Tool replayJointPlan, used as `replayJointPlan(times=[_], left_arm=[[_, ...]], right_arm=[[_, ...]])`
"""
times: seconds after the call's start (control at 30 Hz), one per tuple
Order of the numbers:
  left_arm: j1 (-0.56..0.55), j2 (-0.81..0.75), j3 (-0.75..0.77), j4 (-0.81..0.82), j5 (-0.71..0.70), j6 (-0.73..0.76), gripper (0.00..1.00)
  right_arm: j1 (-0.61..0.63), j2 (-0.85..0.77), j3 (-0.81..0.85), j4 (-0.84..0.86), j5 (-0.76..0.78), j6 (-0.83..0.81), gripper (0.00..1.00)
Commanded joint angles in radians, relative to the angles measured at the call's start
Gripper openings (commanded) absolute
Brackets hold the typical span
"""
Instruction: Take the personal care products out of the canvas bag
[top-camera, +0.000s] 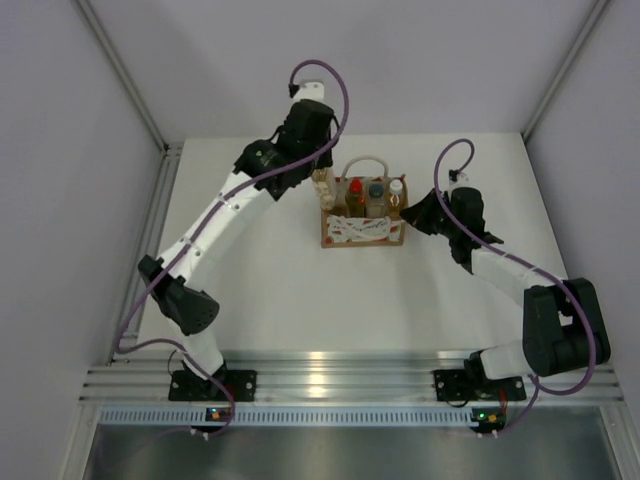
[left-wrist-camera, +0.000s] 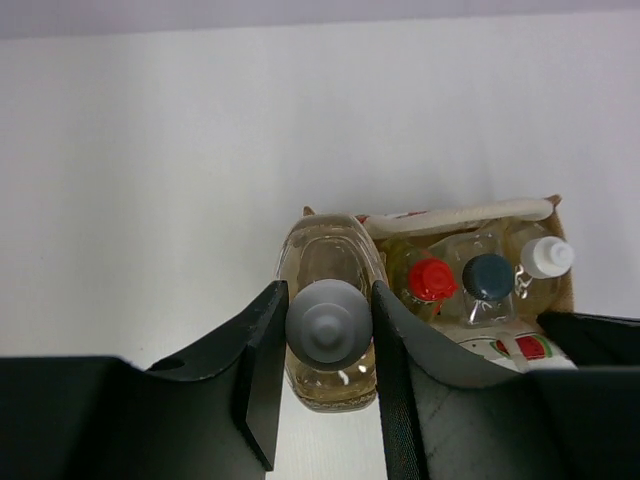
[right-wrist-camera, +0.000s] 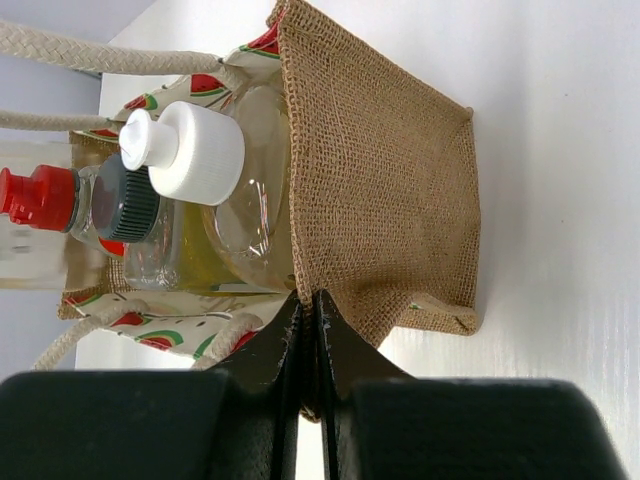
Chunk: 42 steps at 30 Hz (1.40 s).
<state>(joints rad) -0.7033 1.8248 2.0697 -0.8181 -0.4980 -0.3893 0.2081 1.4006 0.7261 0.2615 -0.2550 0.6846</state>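
Note:
My left gripper (left-wrist-camera: 328, 300) is shut on the cap of an amber bottle (left-wrist-camera: 325, 255), which is outside the canvas bag (top-camera: 362, 230), just off its left end (top-camera: 322, 185). Three more bottles stand inside the bag: a yellow one with a red cap (left-wrist-camera: 432, 279), a clear one with a dark cap (left-wrist-camera: 488, 275) and an amber one with a white cap (left-wrist-camera: 548, 257). My right gripper (right-wrist-camera: 310, 300) is shut on the brown burlap rim of the canvas bag (right-wrist-camera: 390, 170) at its right end, next to the white-capped bottle (right-wrist-camera: 185, 150).
The bag's pale rope handles (top-camera: 366, 162) loop up over the bottles. Both arms reach in over the white table (top-camera: 280, 290), which has grey walls on three sides. An aluminium rail (top-camera: 340, 385) runs along the near edge.

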Motion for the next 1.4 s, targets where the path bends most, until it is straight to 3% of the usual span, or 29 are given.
replayJointPlan(times=[0.0, 0.23, 0.47, 0.7, 0.97, 1.27, 1.3, 1.33, 1.37], left_arm=[[0.045, -0.188, 0.096, 0.088, -0.103, 0.033, 0.00], [0.155, -0.278, 0.011, 0.050, -0.090, -0.003, 0.00], [0.304, -0.366, -0.250, 0.072, -0.059, -0.071, 0.00], [0.442, -0.473, -0.604, 0.296, -0.022, -0.083, 0.00], [0.472, -0.524, -0.911, 0.525, -0.047, -0.085, 0.00], [0.476, -0.510, -0.979, 0.528, -0.045, -0.103, 0.00], [0.476, -0.510, -0.978, 0.530, -0.042, -0.102, 0.04], [0.476, -0.509, -0.976, 0.530, -0.030, -0.097, 0.24], [0.476, -0.509, -0.973, 0.528, -0.024, -0.092, 0.38]], right_arm=[[-0.009, 0.011, -0.016, -0.068, 0.043, -0.020, 0.04], [-0.009, 0.005, -0.005, -0.082, 0.043, -0.022, 0.04], [-0.009, -0.009, 0.001, -0.093, 0.040, -0.025, 0.04], [-0.009, -0.014, 0.006, -0.096, 0.022, -0.025, 0.04], [-0.009, -0.015, 0.006, -0.102, 0.016, -0.033, 0.04], [-0.007, -0.014, 0.001, -0.102, 0.017, -0.036, 0.04], [-0.009, -0.012, 0.001, -0.102, 0.017, -0.037, 0.04], [-0.009, -0.012, 0.002, -0.102, 0.017, -0.036, 0.04], [-0.009, -0.011, 0.003, -0.102, 0.016, -0.036, 0.04]])
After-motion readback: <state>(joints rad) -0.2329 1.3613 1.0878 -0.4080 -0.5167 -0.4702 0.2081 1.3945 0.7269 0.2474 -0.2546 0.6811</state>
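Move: The left hand already holds the grey-capped bottle, drawn up to about the canvas bag's rim. The clear patch of table it is going to lies some 24 cm to the left, 3 cm back and about 31 cm down. The bag's middle is about 11 cm right, 1 cm ahead and 24 cm down; in the bag, the red-capped bottle is roughly 9 cm right and 2 cm ahead, 23 cm down. From the right hand, that patch is about 46 cm left, 2 cm back and 13 cm down. Keeping its pinch on the bottle's neck, the left hand lifts about 10 cm more while already swinging left away from the bag, then comes down some 24 cm over the open table, ending about 24 cm left of its start with the wrist turned some 30 degrees counter-clockwise and the bottle's base at the table top. The right hand stays in place, fingers still shut on the canvas bag's right edge. ##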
